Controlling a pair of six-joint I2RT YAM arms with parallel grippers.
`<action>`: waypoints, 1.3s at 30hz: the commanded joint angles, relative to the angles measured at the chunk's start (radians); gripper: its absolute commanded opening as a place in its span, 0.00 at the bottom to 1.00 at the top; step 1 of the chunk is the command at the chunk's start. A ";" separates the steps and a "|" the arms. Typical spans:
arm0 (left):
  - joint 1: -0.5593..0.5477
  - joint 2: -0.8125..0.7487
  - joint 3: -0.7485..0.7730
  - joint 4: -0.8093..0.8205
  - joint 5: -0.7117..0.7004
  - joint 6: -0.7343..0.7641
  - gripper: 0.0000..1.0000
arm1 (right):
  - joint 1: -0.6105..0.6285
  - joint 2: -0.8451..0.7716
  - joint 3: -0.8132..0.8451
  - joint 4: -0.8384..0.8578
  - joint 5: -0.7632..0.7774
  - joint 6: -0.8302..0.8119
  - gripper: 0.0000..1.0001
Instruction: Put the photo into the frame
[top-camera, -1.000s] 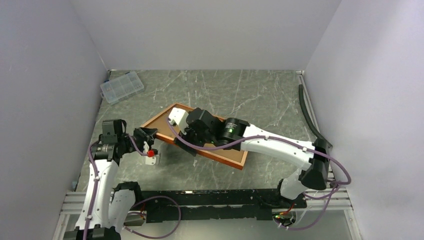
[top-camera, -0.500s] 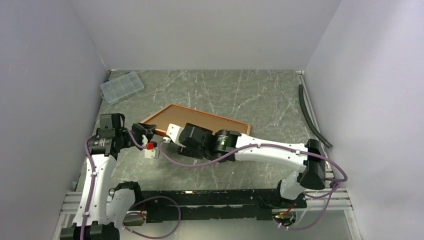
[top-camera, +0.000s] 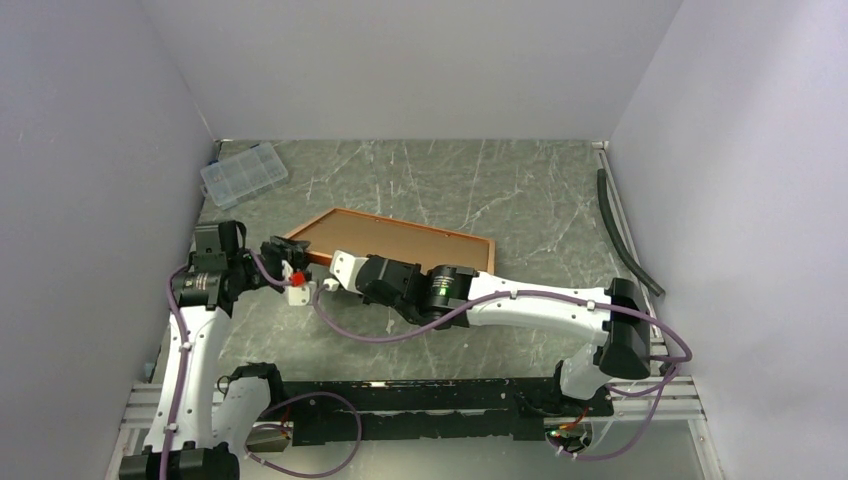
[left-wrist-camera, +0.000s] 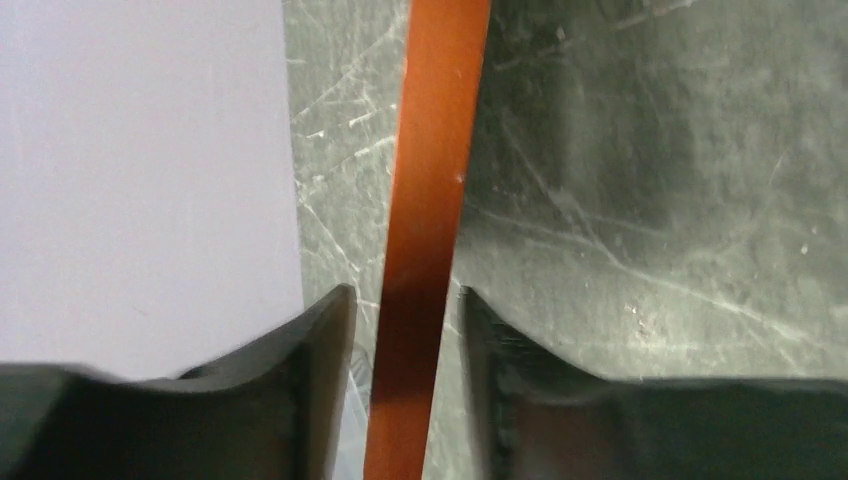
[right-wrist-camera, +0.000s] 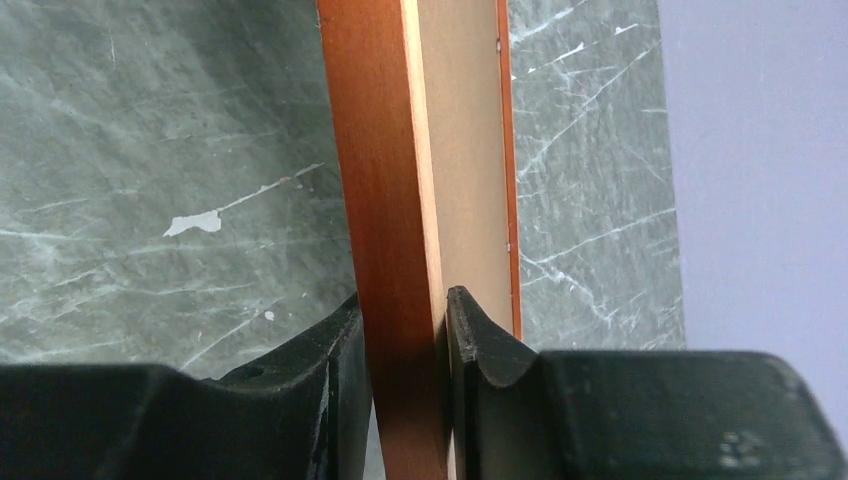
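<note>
The frame (top-camera: 400, 240), red-orange edged with a brown face, is held tilted above the table with its left corner between both grippers. My right gripper (top-camera: 337, 270) is shut on the near-left rail; in the right wrist view both pads press the red rail (right-wrist-camera: 385, 180) at the gripper (right-wrist-camera: 405, 310), with the tan back (right-wrist-camera: 460, 150) beside it. My left gripper (top-camera: 293, 280) straddles the left corner. In the left wrist view the rail (left-wrist-camera: 430, 200) runs between the gripper (left-wrist-camera: 405, 310) with a gap on each side, so it stands open. The photo is out of view.
A clear plastic compartment box (top-camera: 244, 172) lies at the back left by the wall. A black hose (top-camera: 620, 230) runs along the right wall. White walls close in on three sides. Aluminium rails (top-camera: 420, 395) carry the arm bases at the near edge.
The frame has swung from a diagonal to nearly parallel with the back wall. My right gripper shifted slightly along its near rail and shut on it. The left jaws loosened.
</note>
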 joint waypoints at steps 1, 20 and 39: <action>0.003 -0.010 0.072 0.054 0.104 -0.183 0.71 | -0.014 -0.049 0.088 0.066 0.031 0.049 0.20; 0.049 0.290 0.496 -0.009 -0.039 -1.030 0.94 | -0.549 0.212 0.685 -0.282 -0.464 0.397 0.11; 0.101 0.530 0.557 -0.179 -0.097 -1.163 0.94 | -1.066 -0.120 -0.219 0.293 -0.929 0.831 0.09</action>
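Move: The frame, back side up with its near edge raised, is still held by both hands. Its middle lies about 6 cm ahead of the right hand, 3 cm to its right and 6 cm lower; from the left hand, about 2 cm ahead, 17 cm right and 7 cm below. The plastic case stands some 15 cm ahead and 12 cm left of the left hand, on the table roughly 17 cm below. Left releases the frame, rising forward; right swings it about 20 cm both forward and right, turning 80 degrees. ##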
